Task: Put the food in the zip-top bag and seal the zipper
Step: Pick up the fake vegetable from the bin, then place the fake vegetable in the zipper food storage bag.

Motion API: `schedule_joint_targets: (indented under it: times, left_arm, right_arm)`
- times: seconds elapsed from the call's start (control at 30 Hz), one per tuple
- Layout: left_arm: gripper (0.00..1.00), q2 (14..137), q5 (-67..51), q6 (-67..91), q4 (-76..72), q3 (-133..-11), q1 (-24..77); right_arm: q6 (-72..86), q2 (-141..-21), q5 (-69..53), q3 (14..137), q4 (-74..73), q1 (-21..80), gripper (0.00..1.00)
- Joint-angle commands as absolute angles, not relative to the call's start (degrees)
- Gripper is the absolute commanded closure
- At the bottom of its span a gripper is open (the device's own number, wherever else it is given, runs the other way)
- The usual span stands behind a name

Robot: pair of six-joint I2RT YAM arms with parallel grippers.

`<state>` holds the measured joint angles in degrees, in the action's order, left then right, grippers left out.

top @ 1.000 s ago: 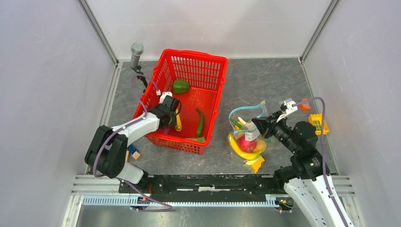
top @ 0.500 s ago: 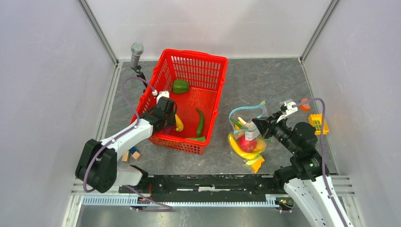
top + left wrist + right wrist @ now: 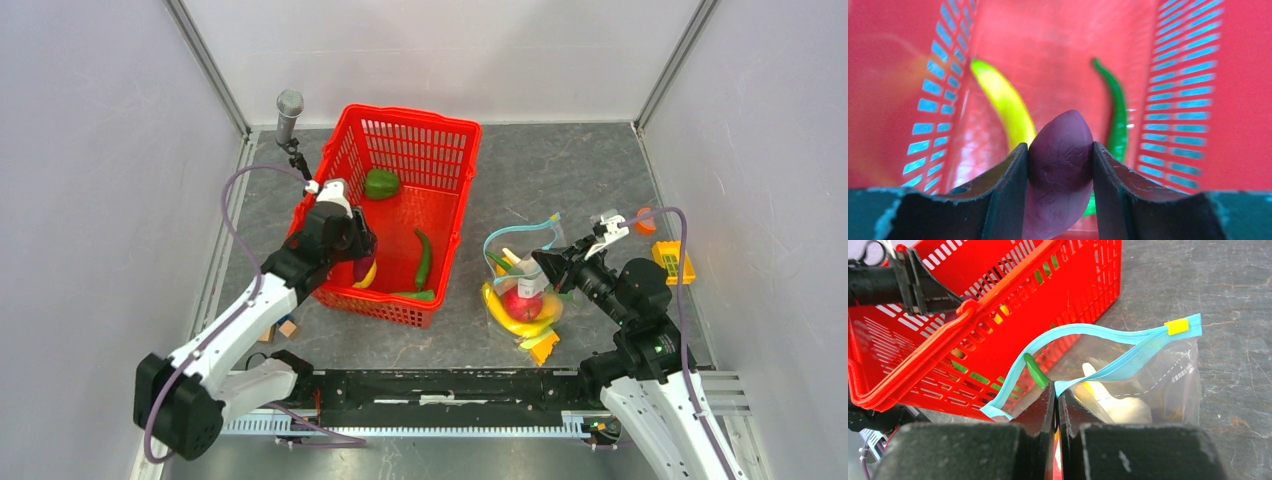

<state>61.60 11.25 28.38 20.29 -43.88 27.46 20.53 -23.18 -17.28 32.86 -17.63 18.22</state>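
My left gripper (image 3: 1060, 150) is shut on a dark purple eggplant (image 3: 1060, 170) and hangs over the left side of the red basket (image 3: 440, 125). Below it lie a yellow banana (image 3: 1003, 100) and a long green pepper (image 3: 1118, 110). A green bell pepper (image 3: 381, 183) sits at the basket's far end. The zip-top bag (image 3: 520, 290) lies right of the basket with a banana (image 3: 510, 318) and a red apple (image 3: 522, 303) inside. My right gripper (image 3: 1056, 387) is shut on the near lip of the light blue zipper (image 3: 1108, 330), and the bag's mouth gapes open.
A microphone on a stand (image 3: 289, 105) stands at the basket's far left corner. A small yellow crate (image 3: 672, 262) and an orange piece (image 3: 645, 220) lie by the right wall. Loose blocks (image 3: 280, 325) sit near the left arm's base. An orange-yellow piece (image 3: 543, 347) lies by the bag's near end.
The left arm has swung its elbow out toward the near left, with the eggplant still between its jaws. The right arm and the bag have not moved.
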Motion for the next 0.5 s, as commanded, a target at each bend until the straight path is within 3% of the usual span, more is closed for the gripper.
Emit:
schedule_joint_targets:
  times: [0.0,0.33,0.47]
  left_arm:
    - [0.80,54.6,4.4,32.6,14.8,-47.3,27.7]
    - [0.79,50.4,-11.2,36.4,3.8,-48.9,29.4]
    - [0.78,51.5,-9.4,34.5,0.3,-54.3,38.3]
  right_arm:
    - [20.3,-22.1,-20.3,34.0,-12.9,18.2,0.93]
    - [20.4,-22.9,-23.6,34.0,-12.8,18.2,0.92]
    - [20.1,-23.2,-26.5,35.3,-12.8,18.2,0.93]
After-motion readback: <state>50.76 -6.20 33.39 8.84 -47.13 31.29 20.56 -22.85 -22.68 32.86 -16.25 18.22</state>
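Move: The purple vegetable is already pinched in the left fingers. The zip-top bag's open mouth, where it is going, lies about 30 cm to that hand's right, some 5 cm nearer the bases and 9 cm higher. The bin's right rim crosses the way about 17 cm right, level fore and aft and near hand height. The green chili is roughly 12 cm right, 5 ahead and 12 below. For the right hand, the mouth is about 3 cm ahead, 4 left, at finger height. Keeping its pinch on the purple vegetable, the left hand lifts it about 13 cm up out of the bin's depth, drifting right from the start and swinging more briskly that way towards the bag at the end, some 7 cm in all. The wrist turns about 30 degrees, its left side dropping, the fingers tipping up and swinging clockwise. The right hand keeps the bag's edge pinched, edging a centimetre or so left. ##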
